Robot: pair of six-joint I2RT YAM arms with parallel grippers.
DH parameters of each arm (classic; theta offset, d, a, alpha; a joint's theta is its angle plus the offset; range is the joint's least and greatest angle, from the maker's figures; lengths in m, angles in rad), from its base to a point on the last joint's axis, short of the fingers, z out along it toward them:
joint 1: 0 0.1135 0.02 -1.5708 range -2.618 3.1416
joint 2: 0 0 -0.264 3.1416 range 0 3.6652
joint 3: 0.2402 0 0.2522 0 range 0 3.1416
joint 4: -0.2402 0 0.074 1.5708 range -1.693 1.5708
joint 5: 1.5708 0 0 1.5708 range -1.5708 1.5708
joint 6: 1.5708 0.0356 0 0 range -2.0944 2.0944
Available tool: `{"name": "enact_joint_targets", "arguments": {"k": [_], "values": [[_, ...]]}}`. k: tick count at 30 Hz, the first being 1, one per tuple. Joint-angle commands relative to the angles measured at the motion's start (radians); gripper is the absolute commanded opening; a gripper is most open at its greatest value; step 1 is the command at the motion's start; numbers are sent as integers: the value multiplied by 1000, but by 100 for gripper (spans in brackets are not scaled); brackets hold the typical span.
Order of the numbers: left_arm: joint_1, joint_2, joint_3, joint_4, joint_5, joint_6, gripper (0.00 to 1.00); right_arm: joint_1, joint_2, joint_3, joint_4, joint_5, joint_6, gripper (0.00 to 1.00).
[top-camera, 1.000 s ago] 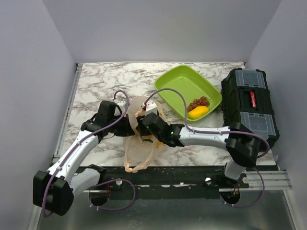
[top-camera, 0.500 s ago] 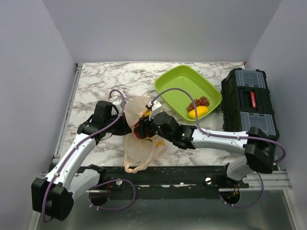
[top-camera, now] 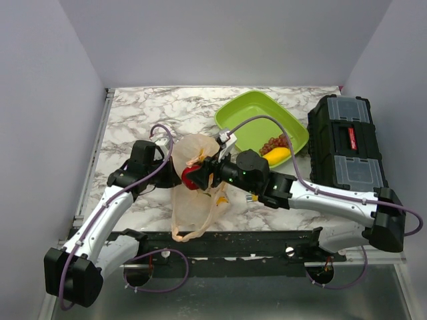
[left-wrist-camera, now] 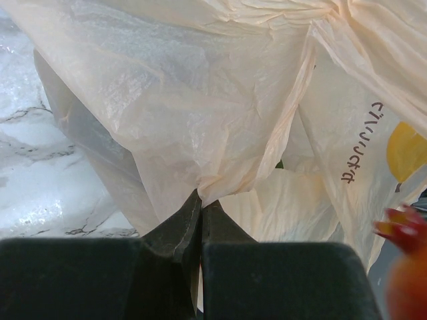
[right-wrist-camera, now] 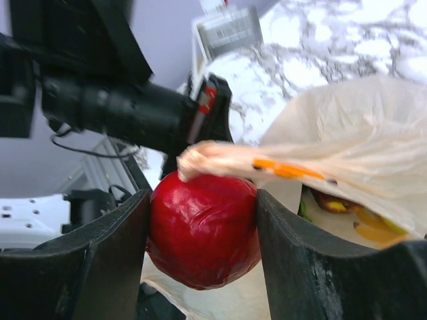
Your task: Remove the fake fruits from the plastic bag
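The peach plastic bag [top-camera: 193, 203] lies on the marble table between the two arms. My left gripper [top-camera: 175, 176] is shut on a fold of the bag's left side [left-wrist-camera: 200, 100], and its fingertips [left-wrist-camera: 201, 203] pinch the film. A glossy red pomegranate [top-camera: 193, 177] sits between the fingers of my right gripper [top-camera: 198, 177], just above the bag's mouth. In the right wrist view the pomegranate [right-wrist-camera: 203, 230] fills the gap between both pads, and a strip of the bag [right-wrist-camera: 347, 127] lies over its top. More fake fruits [right-wrist-camera: 363, 230] show inside the bag.
A lime-green tray [top-camera: 247, 107] at the back right holds a yellow fruit [top-camera: 275, 156] and a dark red bunch of grapes [top-camera: 276, 142]. A black toolbox [top-camera: 347, 143] stands at the right edge. Grey walls close in the left and right sides.
My right gripper has come up out of the bag with the red pomegranate, which now shows at the bag's mouth. The left gripper has kept its hold on the bag.
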Motion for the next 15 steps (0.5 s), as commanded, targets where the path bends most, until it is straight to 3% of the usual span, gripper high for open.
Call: {"name": "enact_joint_targets", "arguments": {"k": [1, 7, 15], "values": [[7, -3, 14, -12, -19, 6, 0, 0, -54, 83, 5, -9, -29, 3], [9, -1, 15, -12, -19, 6, 0, -1, -71, 216, -118, 106, -99, 1], [10, -2, 13, -9, -7, 6, 0, -2, -180, 223, -144, 349, -221, 1]]}}
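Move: The right gripper already holds the red fruit. The green bin it is bound for has its middle some 30 cm ahead, 23 cm to the right and 20 cm below; in it the grapes sit about 26 cm ahead and 29 cm right, the yellow fruit about 21 cm ahead and 28 cm right. The plastic bag spreads below, about 6 cm ahead and 2 cm left. From the left gripper the bin is roughly 28 cm ahead, 33 cm right, 8 cm lower. Raise the right gripper quickly by about 13 cm, away from the plastic bag, keeping the red fruit pinched between its fingers. Once most of the height is gained, carry the fruit some 4 cm right and a little forward, to the bin's side, tipping the fingertips up and turning slightly clockwise. Keep the left gripper still, shut on the bag's rim. ##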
